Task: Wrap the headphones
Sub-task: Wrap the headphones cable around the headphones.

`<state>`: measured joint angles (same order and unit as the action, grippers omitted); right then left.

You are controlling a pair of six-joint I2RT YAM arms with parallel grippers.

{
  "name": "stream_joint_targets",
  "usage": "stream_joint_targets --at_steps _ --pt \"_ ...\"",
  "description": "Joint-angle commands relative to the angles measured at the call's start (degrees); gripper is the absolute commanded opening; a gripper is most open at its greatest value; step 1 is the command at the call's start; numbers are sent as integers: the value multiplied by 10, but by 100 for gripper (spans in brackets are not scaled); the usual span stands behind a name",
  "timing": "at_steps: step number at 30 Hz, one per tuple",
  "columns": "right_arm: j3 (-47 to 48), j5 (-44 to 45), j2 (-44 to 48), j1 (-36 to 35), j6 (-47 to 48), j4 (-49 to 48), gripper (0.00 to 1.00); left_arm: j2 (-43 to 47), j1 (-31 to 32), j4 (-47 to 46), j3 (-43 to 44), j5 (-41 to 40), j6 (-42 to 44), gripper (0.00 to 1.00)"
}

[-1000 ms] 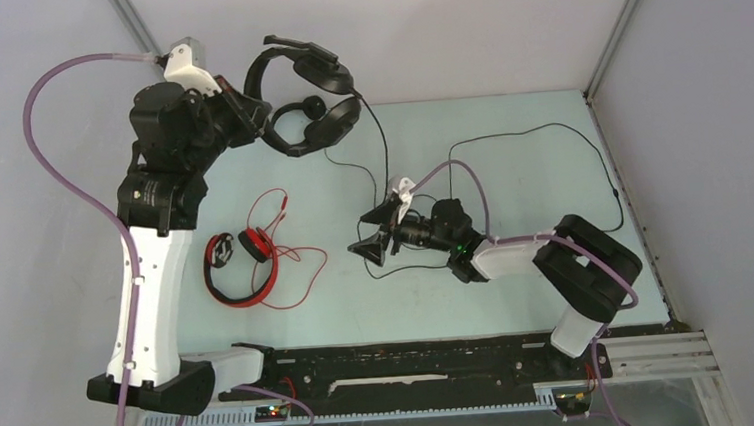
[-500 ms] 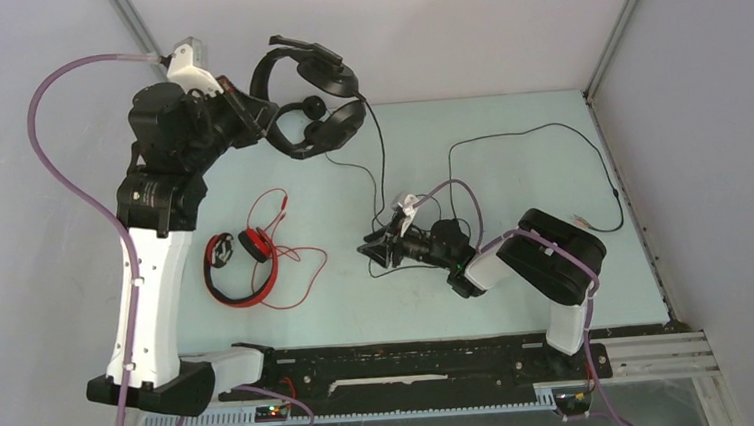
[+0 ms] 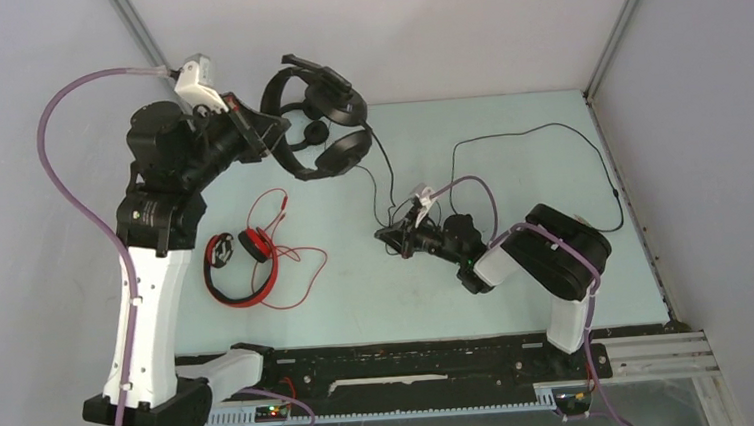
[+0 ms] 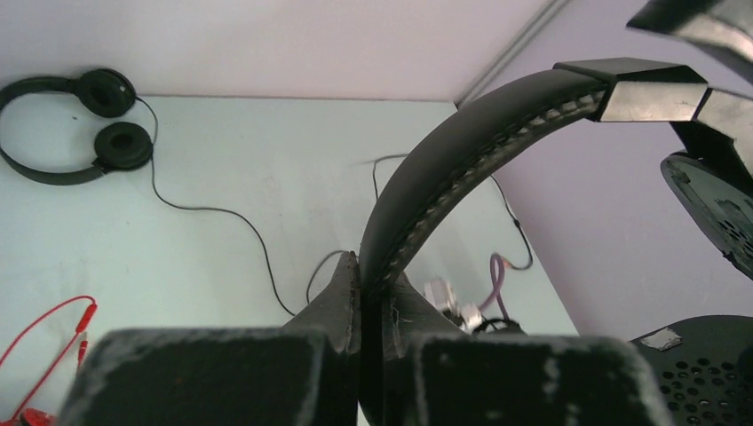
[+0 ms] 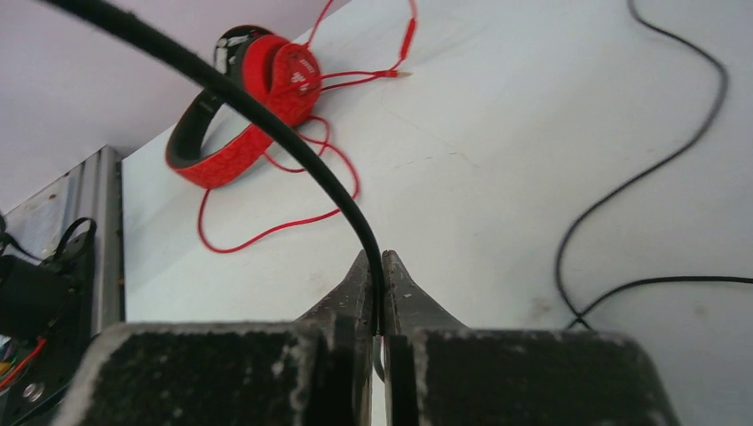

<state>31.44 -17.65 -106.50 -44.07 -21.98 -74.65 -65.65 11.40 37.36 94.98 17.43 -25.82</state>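
Note:
My left gripper (image 3: 282,129) is shut on the headband (image 4: 462,169) of the bulky black headphones (image 3: 331,111) and holds them up at the back left. Their thin black cable (image 3: 387,172) runs down to my right gripper (image 3: 388,236), which is shut on it just above the table; the right wrist view shows the cable (image 5: 266,115) pinched between the closed fingertips (image 5: 380,262). The red headphones (image 3: 242,268) lie at the left with their red cable loose around them. The slim black headphones (image 4: 80,124) lie by the back wall, mostly hidden in the top view.
More black cable (image 3: 548,131) loops across the back right of the table towards the right wall. Grey walls close in the back and both sides. A black rail (image 3: 413,356) runs along the near edge.
My right gripper has closed on the black cable and shifted slightly right. The left arm has swung the held headphones a little to the right.

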Motion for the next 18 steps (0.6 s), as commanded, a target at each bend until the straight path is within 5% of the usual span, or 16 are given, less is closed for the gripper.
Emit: stream_joint_targets --at_steps 1,7,14,18 --pt "16 6 29 27 3 0 0 35 1 -29 -28 86 27 0" --pt "39 17 44 50 29 47 0 66 11 -46 -114 199 42 0" --pt "84 -112 38 96 37 33 0 86 80 -75 -198 304 41 0" --pt "100 -111 44 111 40 49 0 115 109 -35 -238 306 96 0"
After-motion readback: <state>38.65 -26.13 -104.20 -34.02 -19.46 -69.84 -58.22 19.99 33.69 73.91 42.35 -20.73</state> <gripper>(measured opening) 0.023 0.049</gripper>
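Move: The pinched stretch of black cable at the right gripper is roughly 4 cm back, 13 cm right and 34 cm below the left hand, which already grips the headphones' band. Their middle is some 5 cm ahead, 7 cm left and 34 cm above the right hand. From the left hand, the back-row black headphones lie about 25 cm ahead and 2 cm left, the red headphones 5 cm back and 16 cm left, both roughly 44 cm below. The headphones, still clamped by the band in the left hand, are swept back, down and right, about 9 cm each way, turning some 35 degrees clockwise towards the right gripper. Meanwhile the right hand, still shut on the cable, goes forward about 6 cm, slightly to the right, and then also climbs, to the far side of the headphones. ##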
